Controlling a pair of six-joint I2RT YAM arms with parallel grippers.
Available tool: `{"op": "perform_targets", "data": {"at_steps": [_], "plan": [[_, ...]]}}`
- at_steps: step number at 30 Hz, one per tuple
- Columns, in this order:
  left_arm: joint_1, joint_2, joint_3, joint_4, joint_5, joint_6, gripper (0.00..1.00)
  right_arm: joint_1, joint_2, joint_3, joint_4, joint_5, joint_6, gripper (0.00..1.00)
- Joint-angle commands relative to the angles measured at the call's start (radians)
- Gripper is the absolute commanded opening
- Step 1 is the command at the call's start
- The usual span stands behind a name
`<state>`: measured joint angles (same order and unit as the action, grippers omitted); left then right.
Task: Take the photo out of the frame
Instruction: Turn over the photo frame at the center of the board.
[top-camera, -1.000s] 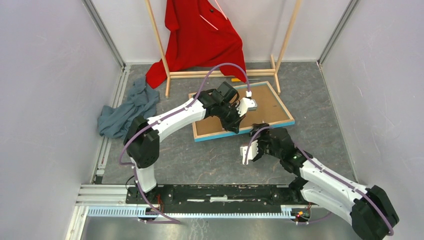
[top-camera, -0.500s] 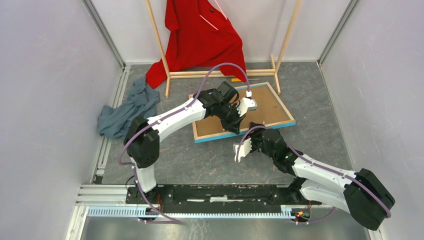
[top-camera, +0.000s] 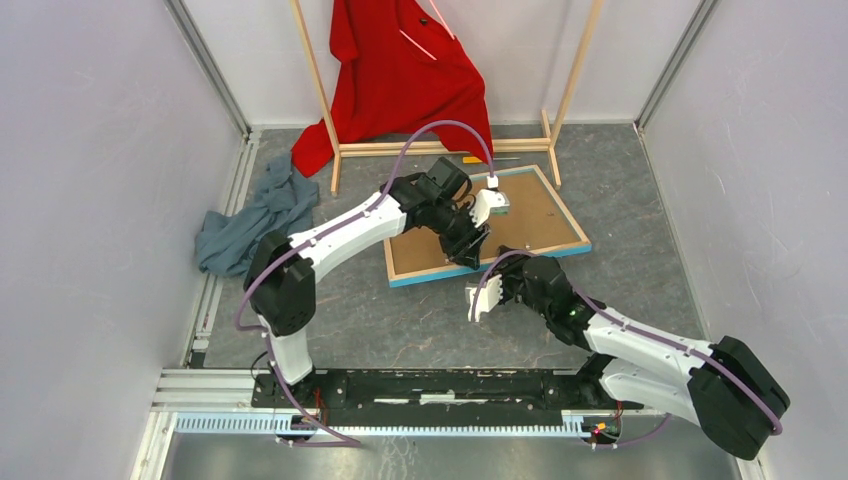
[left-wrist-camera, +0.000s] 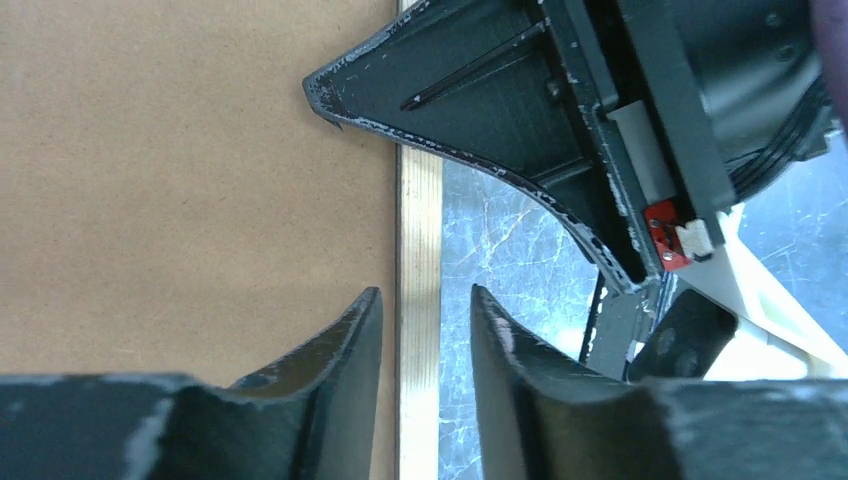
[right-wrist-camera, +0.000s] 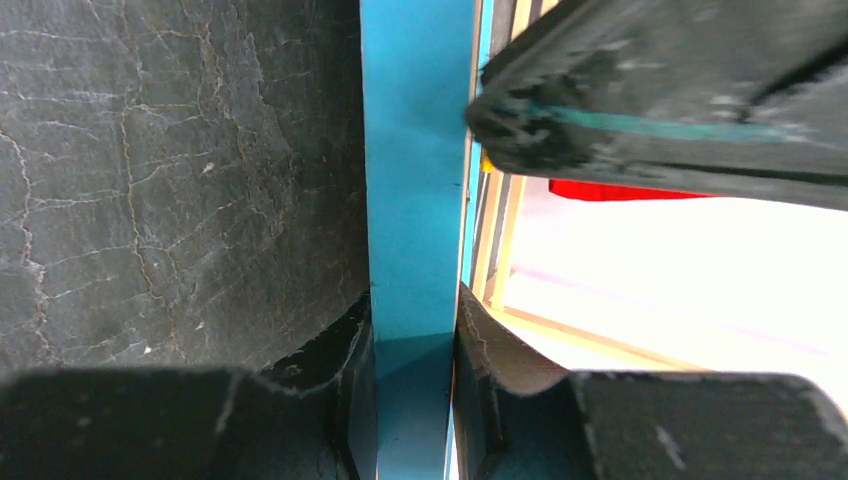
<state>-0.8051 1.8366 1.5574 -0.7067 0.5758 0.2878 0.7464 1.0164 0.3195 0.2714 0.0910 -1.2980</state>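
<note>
The frame (top-camera: 560, 243) is face down, its near edge raised off the dark floor, its brown backing board (top-camera: 535, 215) up and its light blue border along the near edge. My left gripper (top-camera: 470, 252) hangs over that near edge. In the left wrist view its fingers (left-wrist-camera: 365, 330) stand open astride the pale wood edge (left-wrist-camera: 420, 230), beside the backing board (left-wrist-camera: 200, 180). My right gripper (top-camera: 498, 264) meets the same edge from the front. In the right wrist view, the right gripper (right-wrist-camera: 412, 320) is shut on the blue border (right-wrist-camera: 415, 180). The photo is hidden.
A wooden clothes rack (top-camera: 318, 90) with a red garment (top-camera: 400, 70) stands behind the frame. A grey-blue cloth (top-camera: 250, 225) lies crumpled at the left wall. A small yellow item (top-camera: 470, 159) lies by the frame's far edge. Walls close in on both sides.
My right gripper shifted slightly at the frame's near edge and closed on the blue border. My left gripper opened from shut and shifted slightly over the same edge.
</note>
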Motion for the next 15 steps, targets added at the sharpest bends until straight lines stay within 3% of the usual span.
{"op": "perform_targets", "data": {"at_steps": [1, 8, 12, 15], "plan": [[0.042, -0.096, 0.04, 0.025, 0.078, -0.025, 0.51, 0.005, 0.001, 0.071, -0.088, -0.008, 0.017, 0.08], [0.161, -0.24, 0.028, 0.058, 0.073, -0.032, 0.89, 0.005, -0.019, 0.128, -0.169, -0.007, 0.012, 0.05], [0.233, -0.334, -0.006, 0.115, -0.018, -0.066, 0.98, 0.005, -0.03, 0.212, -0.259, -0.011, 0.042, 0.04], [0.279, -0.398, -0.045, 0.167, -0.19, -0.108, 1.0, 0.007, -0.031, 0.303, -0.37, -0.027, 0.076, 0.0]]}}
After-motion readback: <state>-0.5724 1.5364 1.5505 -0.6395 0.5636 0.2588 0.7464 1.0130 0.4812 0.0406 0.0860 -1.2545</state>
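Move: The photo frame leans with its front edge raised. Its middle lies about 12 cm ahead of the left hand, 1 cm to its right and 7 cm lower; the left fingers straddle the front edge. The yellow screwdriver lies some 29 cm ahead of that hand, 6 cm to its right and 14 cm below. From the right hand, already pinching the same edge, the frame's middle is roughly 12 cm ahead, 6 cm left and 6 cm lower. The left hand leaves the photo frame's front edge, opening from about a third to fully wide as it climbs some 13 cm, speeding up and swinging left and forward over the frame's left part, its wrist turning about 25 degrees so that the fingers point less steeply down and a little more forward. The right hand keeps its pinch on the edge and slowly lifts it by about 2 cm with hardly any tilt. ##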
